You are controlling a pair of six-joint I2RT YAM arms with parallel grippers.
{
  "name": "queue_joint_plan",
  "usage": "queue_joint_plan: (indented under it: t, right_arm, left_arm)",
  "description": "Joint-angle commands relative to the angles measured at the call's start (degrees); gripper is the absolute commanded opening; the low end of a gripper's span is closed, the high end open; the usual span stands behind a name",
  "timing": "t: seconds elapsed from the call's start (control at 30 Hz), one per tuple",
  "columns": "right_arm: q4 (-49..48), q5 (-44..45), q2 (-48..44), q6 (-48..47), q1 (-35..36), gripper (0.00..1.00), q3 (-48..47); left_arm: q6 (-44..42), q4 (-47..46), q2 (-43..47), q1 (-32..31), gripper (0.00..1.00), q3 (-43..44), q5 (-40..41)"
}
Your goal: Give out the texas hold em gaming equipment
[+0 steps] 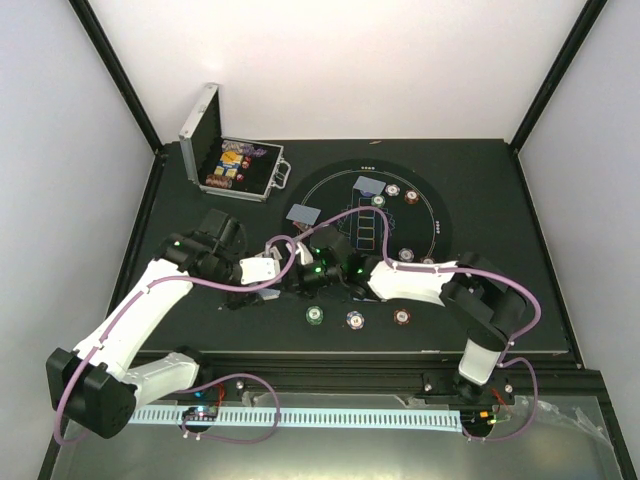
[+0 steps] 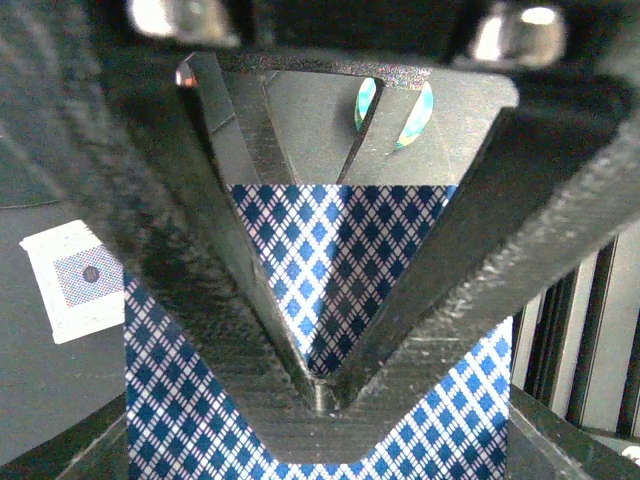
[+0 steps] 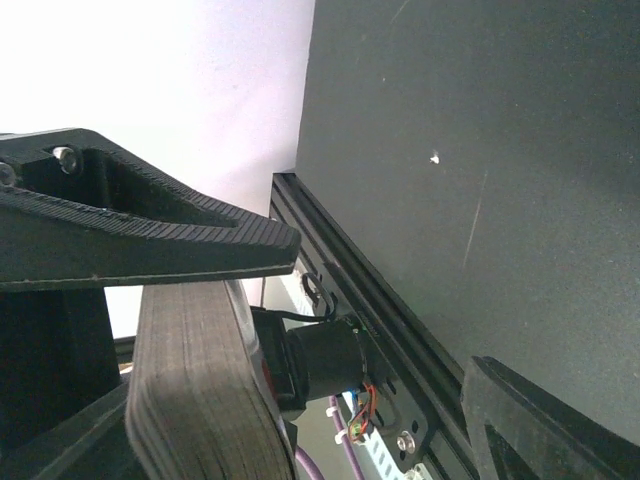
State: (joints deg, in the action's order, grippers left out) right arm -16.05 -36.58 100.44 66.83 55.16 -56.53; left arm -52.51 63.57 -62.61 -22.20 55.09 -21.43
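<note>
A deck of blue diamond-backed playing cards (image 2: 330, 250) is held on edge, with my left gripper (image 2: 320, 385) shut on it. Both grippers meet just off the front-left edge of the round black mat (image 1: 440, 215), left gripper (image 1: 290, 275) beside right gripper (image 1: 322, 268). In the right wrist view the deck's stacked edge (image 3: 195, 390) lies against the upper finger (image 3: 150, 235). The right gripper (image 3: 385, 310) stands open around it, its lower finger (image 3: 540, 420) well apart. A green chip (image 1: 316, 316), a blue-white chip (image 1: 355, 320) and a dark red chip (image 1: 402, 317) lie in a row near the front.
The silver case (image 1: 235, 165) stands open at the back left with chips inside. Two face-down cards (image 1: 303, 213) (image 1: 370, 185) and several chips (image 1: 394, 190) lie on the mat. A white-edged square with a blue middle (image 2: 75, 275) lies left of the left gripper.
</note>
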Motion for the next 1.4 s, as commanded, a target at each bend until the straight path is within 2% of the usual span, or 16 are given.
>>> queue_joint_plan:
  t: [0.0,0.27,0.47,0.57,0.73,0.87,1.0,1.13,1.37]
  right_arm:
    - [-2.5,-0.2,0.9,1.1,-0.5,0.75,0.9]
    - [-4.2,0.3,-1.8,0.9,-3.4,0.65,7.5]
    - [-3.0,0.6,-4.3,0.0,-3.6,0.57,9.1]
    - [-0.2,1.5,-6.2,-1.6,-3.6,0.49,8.6]
    - [5.7,2.6,-9.1,-4.8,-3.6,0.23,7.0]
    - [10.0,3.5,-11.2,-6.9,-3.9,0.14,5.8]
    - [16.9,4.3,-12.1,-11.3,-5.1,0.09,3.9]
    - [19.3,3.3,-13.4,-13.2,-8.1,0.01,3.8]
    - [22.7,0.5,-13.5,-17.0,-14.3,0.01,2.0]
  left_arm:
    - [-0.8,0.4,1.1,0.1,0.02,2.7,-1.9]
    - [-0.6,0.5,1.0,0.1,0.02,3.2,-2.5]
    - [-0.5,0.4,1.0,0.1,0.02,3.0,-2.4]
    - [-0.5,0.4,1.1,0.2,0.02,2.9,-2.3]
    - [-0.5,0.2,1.2,0.2,0.02,2.7,-2.2]
    - [-0.5,0.1,1.0,0.2,0.02,2.6,-2.2]
    - [-0.5,0.1,0.9,0.1,0.01,2.7,-2.2]
    - [-0.6,0.0,1.1,0.2,0.01,2.6,-2.0]
    - [-0.7,0.0,1.0,0.2,0.02,2.6,-1.5]
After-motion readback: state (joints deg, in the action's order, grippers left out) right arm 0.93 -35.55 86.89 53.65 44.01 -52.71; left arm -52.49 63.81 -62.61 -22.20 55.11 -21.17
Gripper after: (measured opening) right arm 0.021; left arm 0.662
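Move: The card deck, held by the left hand, sits right at the right hand: its middle is level fore and aft, about 1 cm left and 2 cm above, with one right finger already over the top card and the other below. From the right hand, the green chips stand about 8 cm back, 9 cm right and 11 cm below; the card box lies 5 cm ahead, 1 cm left and 11 cm below. The deck's middle is about 3 cm right of the left hand, otherwise level with it. The deck's top card is drawn off to the right: the right hand, its upper finger already over the card, draws back about 3 cm while closing fully and pinches the card, rises 2 to 3 cm, then speeds away from the deck, right and forward, about 8 cm right of its start in all. The left hand stays still and keeps its grip on the deck. ##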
